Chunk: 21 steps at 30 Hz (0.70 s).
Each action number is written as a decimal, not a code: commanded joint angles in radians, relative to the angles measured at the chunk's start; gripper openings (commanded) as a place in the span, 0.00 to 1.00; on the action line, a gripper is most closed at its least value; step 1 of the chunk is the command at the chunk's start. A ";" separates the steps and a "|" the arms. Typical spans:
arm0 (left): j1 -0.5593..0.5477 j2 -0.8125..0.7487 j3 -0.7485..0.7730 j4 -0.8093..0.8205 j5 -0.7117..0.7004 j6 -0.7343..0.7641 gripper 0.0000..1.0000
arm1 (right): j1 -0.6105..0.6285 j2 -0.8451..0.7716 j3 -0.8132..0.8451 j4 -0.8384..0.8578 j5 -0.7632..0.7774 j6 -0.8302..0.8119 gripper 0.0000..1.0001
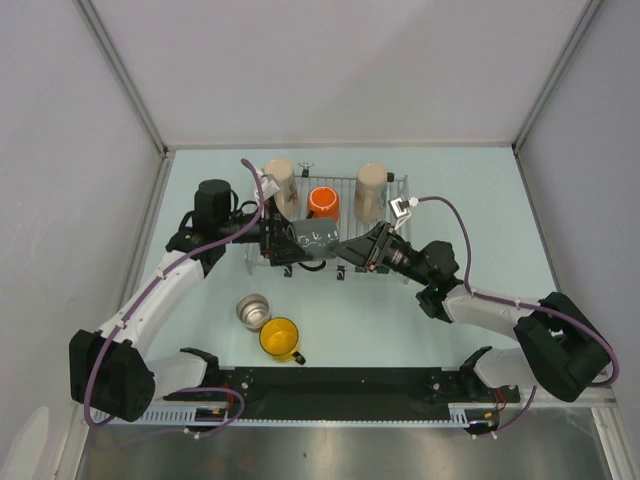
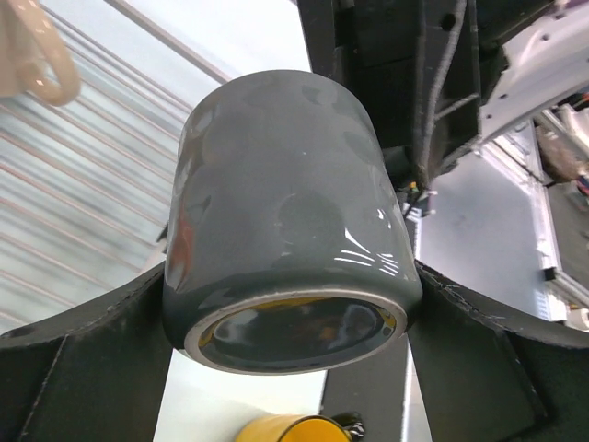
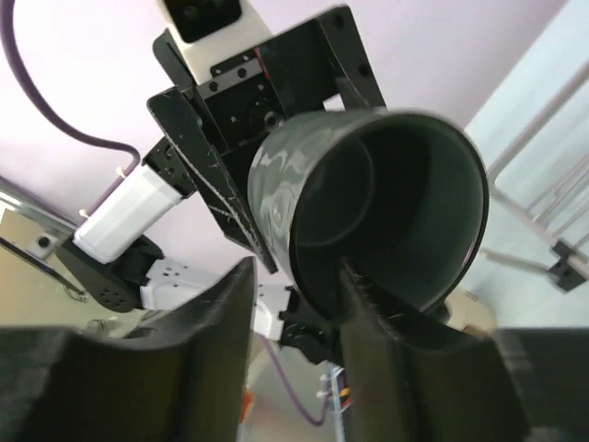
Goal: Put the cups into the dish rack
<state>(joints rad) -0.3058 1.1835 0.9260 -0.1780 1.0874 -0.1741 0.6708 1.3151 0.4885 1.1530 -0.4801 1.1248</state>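
Observation:
A dark grey cup (image 1: 312, 240) hangs on its side over the front edge of the dish rack (image 1: 402, 182). My left gripper (image 1: 293, 246) is shut on it, a finger pressed to each side of the cup (image 2: 285, 212). My right gripper (image 1: 347, 251) meets its mouth from the right and stands open. In the right wrist view one finger (image 3: 386, 350) lies inside the cup (image 3: 396, 203), the other (image 3: 212, 341) stands apart outside the wall. Two beige cups (image 1: 281, 185) (image 1: 371, 190) and an orange-red cup (image 1: 323, 203) sit in the rack. A steel cup (image 1: 254, 311) and a yellow cup (image 1: 280, 338) stand on the table.
The rack's wires (image 2: 83, 203) run under the left side of the held cup, with a beige cup's handle (image 2: 37, 55) at the top left. The yellow cup (image 2: 290, 429) lies just below it. Grey walls close the table on three sides.

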 commanded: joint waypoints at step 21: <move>-0.236 0.321 0.546 -0.414 -0.492 0.379 0.00 | -0.264 -0.617 0.101 -0.906 0.020 -0.347 0.80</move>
<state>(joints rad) -0.4728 1.3899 1.2507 -0.4648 0.7361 0.0792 0.4160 0.7788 0.5434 0.4896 -0.5335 0.9257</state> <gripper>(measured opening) 0.938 0.796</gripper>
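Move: The gray cup is already in the left fingers. Below that hand, the free middle-front of the dish rack lies about 10 cm ahead, 9 cm right and 17 cm down. Around that spot, counted from the left hand, the orange cup is some 16 cm ahead and 4 cm right, and the right beige mug 19 cm ahead and 16 cm right. From the right hand, that free spot lies about 10 cm ahead, level sideways, 20 cm down. Right fingers open wider and withdraw 9 cm right and up; left carries the gray cup 5 cm forward-right. ##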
